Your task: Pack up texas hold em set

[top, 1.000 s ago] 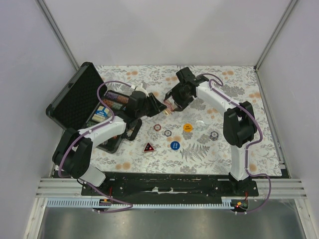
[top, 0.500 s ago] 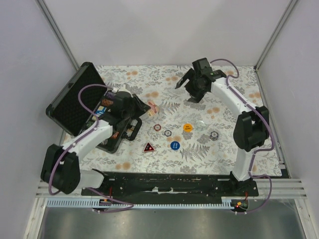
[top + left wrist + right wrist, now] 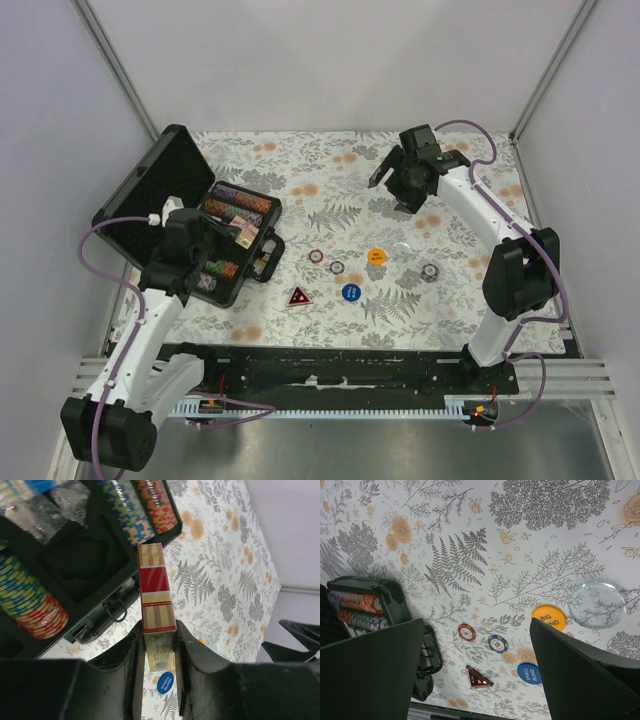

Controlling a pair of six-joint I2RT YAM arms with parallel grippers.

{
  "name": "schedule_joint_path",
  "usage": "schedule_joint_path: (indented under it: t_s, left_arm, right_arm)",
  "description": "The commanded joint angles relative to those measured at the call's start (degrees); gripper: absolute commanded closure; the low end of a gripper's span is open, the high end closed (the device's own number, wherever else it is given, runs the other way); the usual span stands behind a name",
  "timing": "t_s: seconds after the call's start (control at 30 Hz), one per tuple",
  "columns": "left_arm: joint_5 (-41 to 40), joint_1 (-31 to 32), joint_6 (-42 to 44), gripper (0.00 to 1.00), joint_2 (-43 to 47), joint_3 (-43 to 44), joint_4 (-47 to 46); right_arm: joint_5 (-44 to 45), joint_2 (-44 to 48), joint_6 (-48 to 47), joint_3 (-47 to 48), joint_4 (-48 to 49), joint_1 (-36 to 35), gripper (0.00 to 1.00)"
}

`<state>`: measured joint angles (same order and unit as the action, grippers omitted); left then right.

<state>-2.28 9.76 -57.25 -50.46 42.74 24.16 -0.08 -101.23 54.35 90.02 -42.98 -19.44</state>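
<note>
The black case lies open at the left, with rows of striped poker chips in its tray and an empty slot between them. My left gripper is shut on the red-orange card box, holding it over the case's near-right edge. Out on the cloth lie the orange button, the blue button, the dark triangle and loose chips. My right gripper hangs open and empty above the far right of the cloth.
A clear round disc lies beside the orange button, and a dark chip sits further right. The case's lid stands tilted up against the left wall. The case handle sticks out toward the loose chips.
Both grippers met at the card box a second ago. The right one opened and pulled away to the far right. The left arm swung back left, carrying the box over the case.
</note>
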Motion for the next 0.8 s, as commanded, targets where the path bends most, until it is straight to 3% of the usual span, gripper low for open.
schedule_joint_path:
  t_s: [0.0, 0.17, 0.4, 0.77]
  left_arm:
    - [-3.86, -1.76, -6.46, 0.93, 1.15, 0.24, 4.05]
    - [-2.91, -3.69, -8.13, 0.92, -0.25, -0.46, 2.56]
    - [0.87, -6.15, -9.37, 0.92, -4.12, -3.89, -6.4]
    - [2.02, -8.26, -6.99, 0.93, -7.81, -6.26, -14.14]
  right_arm:
    - [0.25, -0.28, -1.17, -0.37, 1.06, -0.07, 0.07]
    - [0.25, 0.16, -2.14, -0.19, 1.14, 0.02, 0.08]
    - [0.25, -0.02, -2.58, 0.07, 1.06, 0.02, 0.08]
    - [0.25, -0.37, -3.02, 0.51, 1.14, 0.46, 0.08]
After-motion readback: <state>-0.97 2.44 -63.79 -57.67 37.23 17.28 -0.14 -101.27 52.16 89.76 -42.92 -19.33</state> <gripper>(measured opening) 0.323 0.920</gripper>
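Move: The left hand holds the card box above the open case. The empty well lies about 3 cm ahead, 5 to the left and 12 below; at similar depth, the blue card pack sits some 8 cm ahead and 14 left, the far chip rows 12 ahead and 6 left, the near chips 3 back and 10 left. From the idle right hand the well is roughly 40 cm left, 5 back and 13 down. Left hand, still gripping the card box, sinks about 5 cm and shifts 3 left, towards the empty well. ##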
